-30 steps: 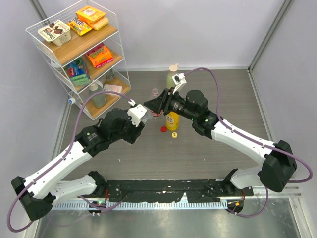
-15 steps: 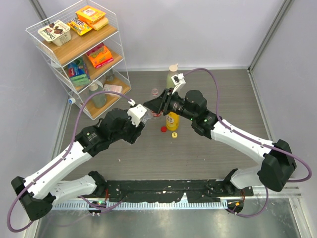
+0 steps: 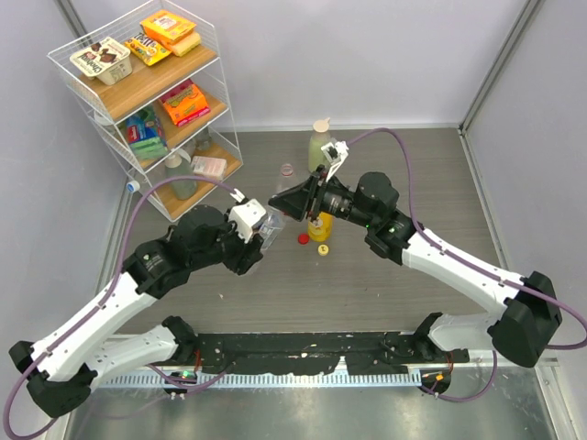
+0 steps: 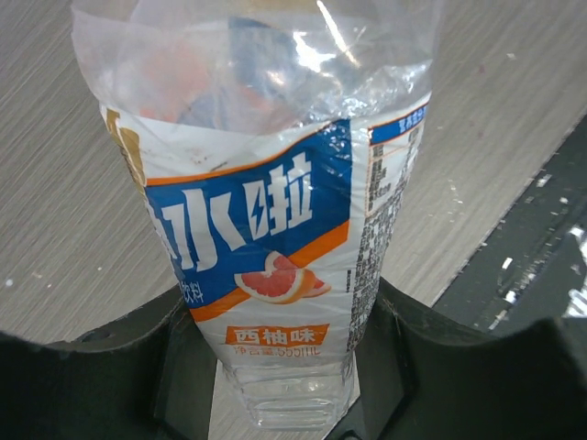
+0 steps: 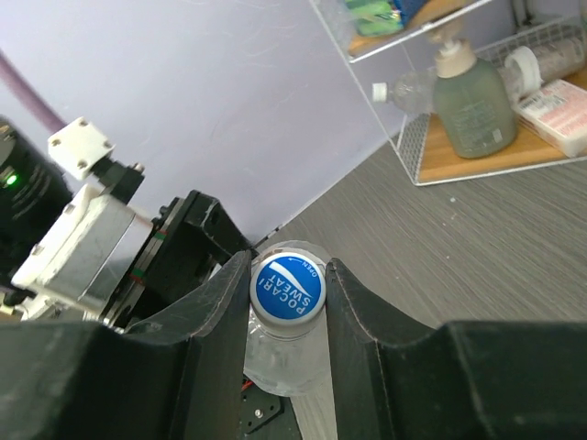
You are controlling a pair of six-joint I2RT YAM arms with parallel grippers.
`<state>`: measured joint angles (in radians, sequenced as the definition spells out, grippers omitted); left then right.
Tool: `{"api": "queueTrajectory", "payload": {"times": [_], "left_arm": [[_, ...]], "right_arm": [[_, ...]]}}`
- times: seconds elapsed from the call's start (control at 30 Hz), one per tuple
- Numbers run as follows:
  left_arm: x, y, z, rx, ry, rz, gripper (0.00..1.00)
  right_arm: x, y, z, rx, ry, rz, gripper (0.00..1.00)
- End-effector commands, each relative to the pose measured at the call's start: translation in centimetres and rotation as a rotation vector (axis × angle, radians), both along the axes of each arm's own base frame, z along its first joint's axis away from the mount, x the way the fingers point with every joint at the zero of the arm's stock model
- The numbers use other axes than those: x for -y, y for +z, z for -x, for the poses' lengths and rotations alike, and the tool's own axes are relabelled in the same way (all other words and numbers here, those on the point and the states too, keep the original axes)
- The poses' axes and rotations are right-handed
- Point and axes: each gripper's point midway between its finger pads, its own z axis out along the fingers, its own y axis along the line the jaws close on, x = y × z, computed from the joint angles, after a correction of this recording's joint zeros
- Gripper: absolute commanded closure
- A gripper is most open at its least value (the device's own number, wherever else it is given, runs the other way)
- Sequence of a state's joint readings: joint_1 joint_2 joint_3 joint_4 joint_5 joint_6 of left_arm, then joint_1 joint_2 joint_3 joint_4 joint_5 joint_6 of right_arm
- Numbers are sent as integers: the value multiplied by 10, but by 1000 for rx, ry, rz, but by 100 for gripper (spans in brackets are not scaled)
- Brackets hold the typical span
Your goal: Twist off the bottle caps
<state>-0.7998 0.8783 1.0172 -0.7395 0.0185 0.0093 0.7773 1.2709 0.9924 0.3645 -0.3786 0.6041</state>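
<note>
My left gripper [image 3: 260, 231] is shut on the lower body of a clear bottle [image 3: 272, 227] with a blue, white and orange label [image 4: 266, 229], held tilted above the table. My right gripper [image 3: 281, 200] is shut on that bottle's blue-and-white cap [image 5: 286, 288], with one finger on each side of it. A loose red cap [image 3: 303, 239] and a loose yellow cap [image 3: 323, 249] lie on the table beside a capless yellow bottle [image 3: 319, 226].
A pale green bottle with a beige cap [image 3: 318, 139] and a small clear bottle [image 3: 286, 172] stand behind the grippers. A wire shelf rack [image 3: 138, 101] with snacks and a soap dispenser [image 5: 468, 101] stands at the far left. A black rail [image 3: 303, 348] runs along the near edge.
My left arm has drawn the bottle slightly nearer and tilted it. My right arm has stretched out and followed, and its gripper has closed on the cap. The loose caps have not moved.
</note>
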Motion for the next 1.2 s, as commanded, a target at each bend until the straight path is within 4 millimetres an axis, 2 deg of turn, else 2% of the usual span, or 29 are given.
{"api": "queueTrajectory", "payload": {"times": [0.0,0.3,0.5,0.7,1.0,1.17], "left_arm": [[18,44,22,36,-144,146,100],[42,71,75,-74,-430,277,100],[48,93,106,-115,-593,354,100],[56,115,130,-143,-753,430,100],[67,139,154,-229,-937,565,100],[69,139,156,-246,-952,576,100]], "right_arm": [[7,27,29,148,101,-26,98],[14,32,62,236,230,-38,98],[22,42,100,329,399,-92,98],[31,53,127,394,515,-150,98],[45,68,150,483,573,-196,98],[47,69,154,499,586,-205,98]]}}
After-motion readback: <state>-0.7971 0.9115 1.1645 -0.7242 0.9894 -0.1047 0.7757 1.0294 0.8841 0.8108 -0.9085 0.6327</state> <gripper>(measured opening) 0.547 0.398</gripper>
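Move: The blue-and-white cap is already between my right fingertips, on the clear bottle my left hand holds; from my left hand it sits about 10 cm up, 5 cm ahead and 5 cm to the right. On the table some 33 cm below my right hand, the red cap lies about 12 cm ahead and 6 cm right, the yellow cap 9 cm ahead and 11 cm right. The yellow bottle stands about 14 cm ahead and 11 cm right of that hand. Keeping my left grip round the bottle and my right fingers shut on its cap, I draw both hands together back towards my base by about 14 cm, lifting them some 9 cm and drifting right. As they travel, my left wrist swings clockwise roughly 45 degrees with some downward tip, while my right turns counter-clockwise about 30 degrees and rolls along with the cap. ##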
